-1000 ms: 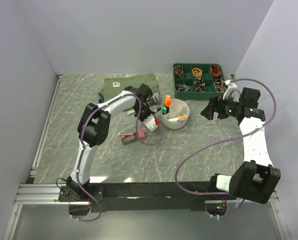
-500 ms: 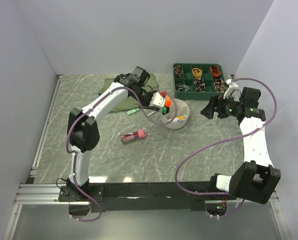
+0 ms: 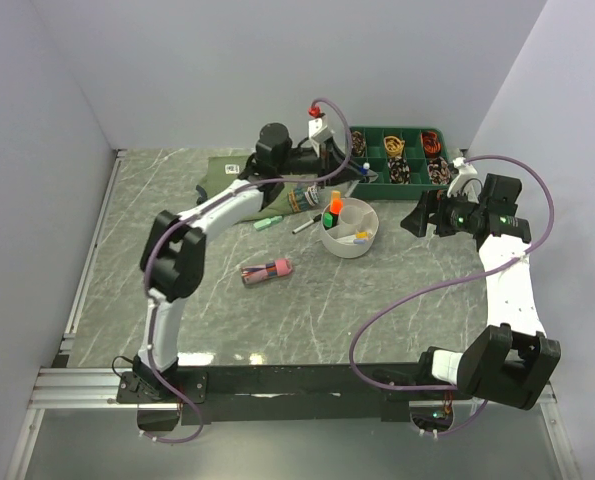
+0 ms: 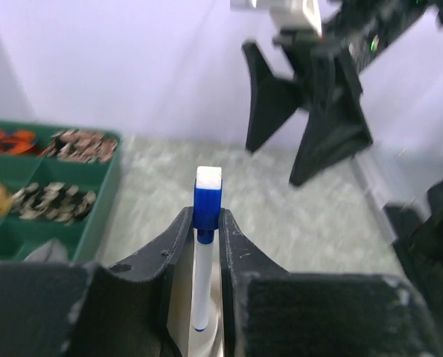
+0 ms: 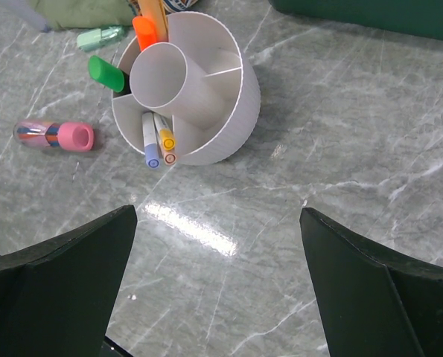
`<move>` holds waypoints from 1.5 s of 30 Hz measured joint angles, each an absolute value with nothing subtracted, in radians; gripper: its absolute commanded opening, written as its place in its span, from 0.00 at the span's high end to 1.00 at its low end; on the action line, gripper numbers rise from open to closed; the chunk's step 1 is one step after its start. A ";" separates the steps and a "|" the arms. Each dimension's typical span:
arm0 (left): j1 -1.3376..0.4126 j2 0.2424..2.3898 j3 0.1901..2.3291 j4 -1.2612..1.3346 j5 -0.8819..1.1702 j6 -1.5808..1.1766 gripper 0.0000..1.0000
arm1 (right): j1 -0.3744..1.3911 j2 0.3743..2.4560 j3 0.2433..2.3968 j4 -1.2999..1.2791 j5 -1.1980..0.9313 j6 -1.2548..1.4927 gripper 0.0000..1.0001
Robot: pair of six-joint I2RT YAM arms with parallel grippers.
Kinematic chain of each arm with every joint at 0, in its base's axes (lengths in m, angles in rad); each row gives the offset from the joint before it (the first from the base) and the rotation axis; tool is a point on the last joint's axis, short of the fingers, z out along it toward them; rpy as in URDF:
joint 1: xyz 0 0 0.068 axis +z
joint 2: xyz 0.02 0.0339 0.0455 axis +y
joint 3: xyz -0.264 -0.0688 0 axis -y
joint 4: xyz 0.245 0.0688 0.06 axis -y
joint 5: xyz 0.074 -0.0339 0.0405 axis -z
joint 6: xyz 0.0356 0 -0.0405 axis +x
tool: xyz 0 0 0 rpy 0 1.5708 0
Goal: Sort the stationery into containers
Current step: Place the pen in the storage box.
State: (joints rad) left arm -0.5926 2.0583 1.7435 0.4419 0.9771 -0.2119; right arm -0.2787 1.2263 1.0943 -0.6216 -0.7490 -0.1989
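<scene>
My left gripper (image 4: 206, 223) is shut on a thin white pen with a blue cap (image 4: 208, 202), which stands upright between the jaws. In the top view this gripper (image 3: 358, 168) hangs raised just behind the white round tub (image 3: 369, 242). The tub (image 5: 228, 126) holds an orange highlighter (image 5: 144, 30), a green highlighter (image 5: 106, 72) and three thin pens (image 5: 158, 141) in its compartments. A clear tube with a pink cap (image 3: 267, 270), a pale green marker (image 3: 267, 222) and a dark pen (image 3: 305, 226) lie on the table left of the tub. My right gripper (image 3: 417, 218) stands open, right of the tub, and is empty (image 5: 217, 216).
A dark green tray (image 3: 352, 135) of small items stands at the back right, close behind my left gripper. A folded olive shirt (image 3: 239, 170) lies at the back, under the left arm. White walls close in the table on three sides.
My left arm has risen from the table left of the tub and swung up and back to the right, carrying the pen. The right arm has not moved.
</scene>
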 measured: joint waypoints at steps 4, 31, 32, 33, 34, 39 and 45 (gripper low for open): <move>-0.614 2.197 1.815 0.638 0.989 -0.409 0.99 | -0.279 1.225 1.094 -0.624 -0.748 -0.199 0.01; -0.704 2.470 2.046 0.498 0.994 -0.195 0.68 | -0.279 1.159 1.038 -0.666 -0.719 -0.233 0.01; -0.705 2.470 2.036 0.487 0.989 -0.187 0.64 | -0.279 1.160 1.038 -0.665 -0.719 -0.233 0.01; -0.706 2.470 2.026 0.480 0.987 -0.177 0.64 | -0.279 1.162 1.038 -0.665 -0.719 -0.233 0.01; -0.706 2.470 2.018 0.473 0.984 -0.172 0.64 | -0.279 1.164 1.038 -0.665 -0.719 -0.233 0.01; -0.705 2.469 1.980 0.465 0.971 -0.157 0.56 | -0.279 1.174 1.038 -0.665 -0.719 -0.233 0.01; -0.700 2.377 1.856 0.451 0.923 -0.107 0.50 | -0.279 1.177 1.038 -0.658 -0.719 -0.232 0.01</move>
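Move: The storage box that the held pen goes to sits roughly 25 cm below the left gripper, about 3 cm to its right and level with it fore and aft. The green tray lies around 19 cm ahead and 16 cm right of the gripper, the black-capped marker about 11 cm left and 2 cm ahead, the pink case some 21 cm left and 11 cm back. From the right gripper the box is about 6 cm ahead, 14 cm left and 16 cm below. Carry the pen, still pinched upright, to the right and down over the right-hand side of the storage box, about 9 cm across, then sink nearly straight down for about 14 cm of descent in all. Part the fingers during the last of the sinking to let the pen go, then begin easing back left and up about 1 cm. ##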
